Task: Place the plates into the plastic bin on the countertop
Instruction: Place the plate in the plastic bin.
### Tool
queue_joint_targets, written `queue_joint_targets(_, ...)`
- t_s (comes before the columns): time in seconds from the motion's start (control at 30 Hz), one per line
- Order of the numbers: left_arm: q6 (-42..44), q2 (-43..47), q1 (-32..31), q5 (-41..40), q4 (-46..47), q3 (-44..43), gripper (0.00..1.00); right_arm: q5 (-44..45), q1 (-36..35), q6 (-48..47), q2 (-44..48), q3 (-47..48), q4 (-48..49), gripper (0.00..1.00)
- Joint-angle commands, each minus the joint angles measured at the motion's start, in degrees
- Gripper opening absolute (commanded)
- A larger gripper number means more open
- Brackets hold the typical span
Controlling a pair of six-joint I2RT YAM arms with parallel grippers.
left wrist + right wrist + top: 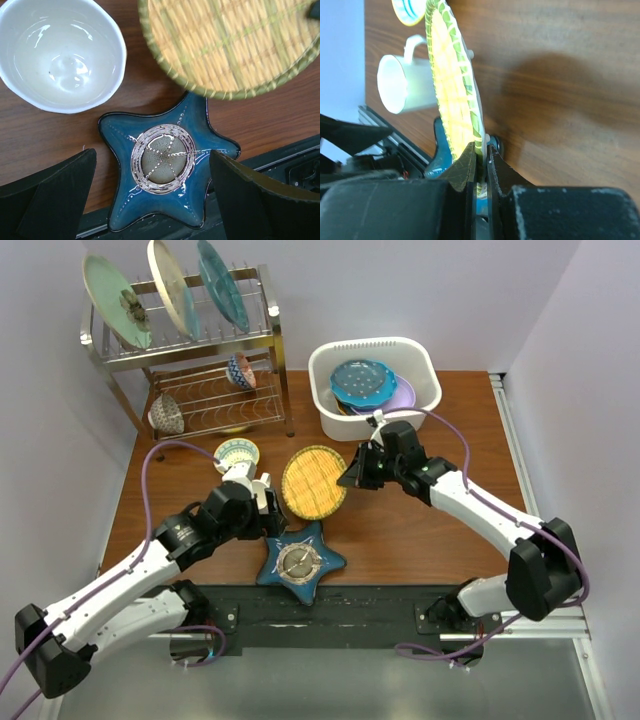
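My right gripper is shut on the rim of the amber woven-look plate, which hangs tilted above the countertop. In the right wrist view the two jaws pinch the plate's green edge at the gripper. My left gripper stands open over the teal star-shaped plate, which lies flat at the front edge. The plastic bin at the back holds a blue dotted plate on a lavender one.
A wire dish rack at back left carries three upright plates, with small patterned bowls below. A white mug and a small bowl sit by the left gripper. White walls close both sides.
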State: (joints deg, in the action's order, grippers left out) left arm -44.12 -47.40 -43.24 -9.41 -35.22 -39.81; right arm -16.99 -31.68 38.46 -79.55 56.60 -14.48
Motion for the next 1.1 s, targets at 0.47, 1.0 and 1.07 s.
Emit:
queue_joint_targets(0.47, -0.4, 1.0, -0.2, 3.0, 3.6, 3.1, 1.00, -8.0, 11.7, -1.5, -11.4, 23.1, 0.6, 0.00)
queue_joint_targets(1.0, 0.0, -0.2, -0.2, 3.3, 4.1, 2.9, 1.00, -13.7, 20.3, 6.7, -24.7, 37.2, 8.1, 0.00)
queue_joint_targets(1.07, 0.0, -0.3, -0.2, 3.3, 4.1, 3.0, 1.00, -14.2, 21.5, 8.1, -26.1, 38.4, 8.8, 0.00)
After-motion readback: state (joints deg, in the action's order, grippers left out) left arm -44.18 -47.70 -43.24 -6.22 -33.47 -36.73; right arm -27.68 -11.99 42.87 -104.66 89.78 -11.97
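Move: The right hand holds the yellow woven plate by its right edge. The bin's middle lies about 27 cm ahead of it, 9 cm to its right and 10 cm lower; in the bin, the spotted blue plate is some 28 cm ahead and 5 cm right. The white mug is level with this hand, 20 cm left. From the left hand the bin is about 37 cm ahead and 25 cm right, the starfish dish 5 cm back and 6 cm right. Keeping its pinch on the rim of the yellow woven plate, the right hand carries it forward about 20 cm towards the bin, rising some 7 cm and drifting 5 cm or so to the right. On the way the wrist turns roughly 15 degrees clockwise and its left side tips up. The left hand, open, sinks about 2 cm near the starfish dish. ##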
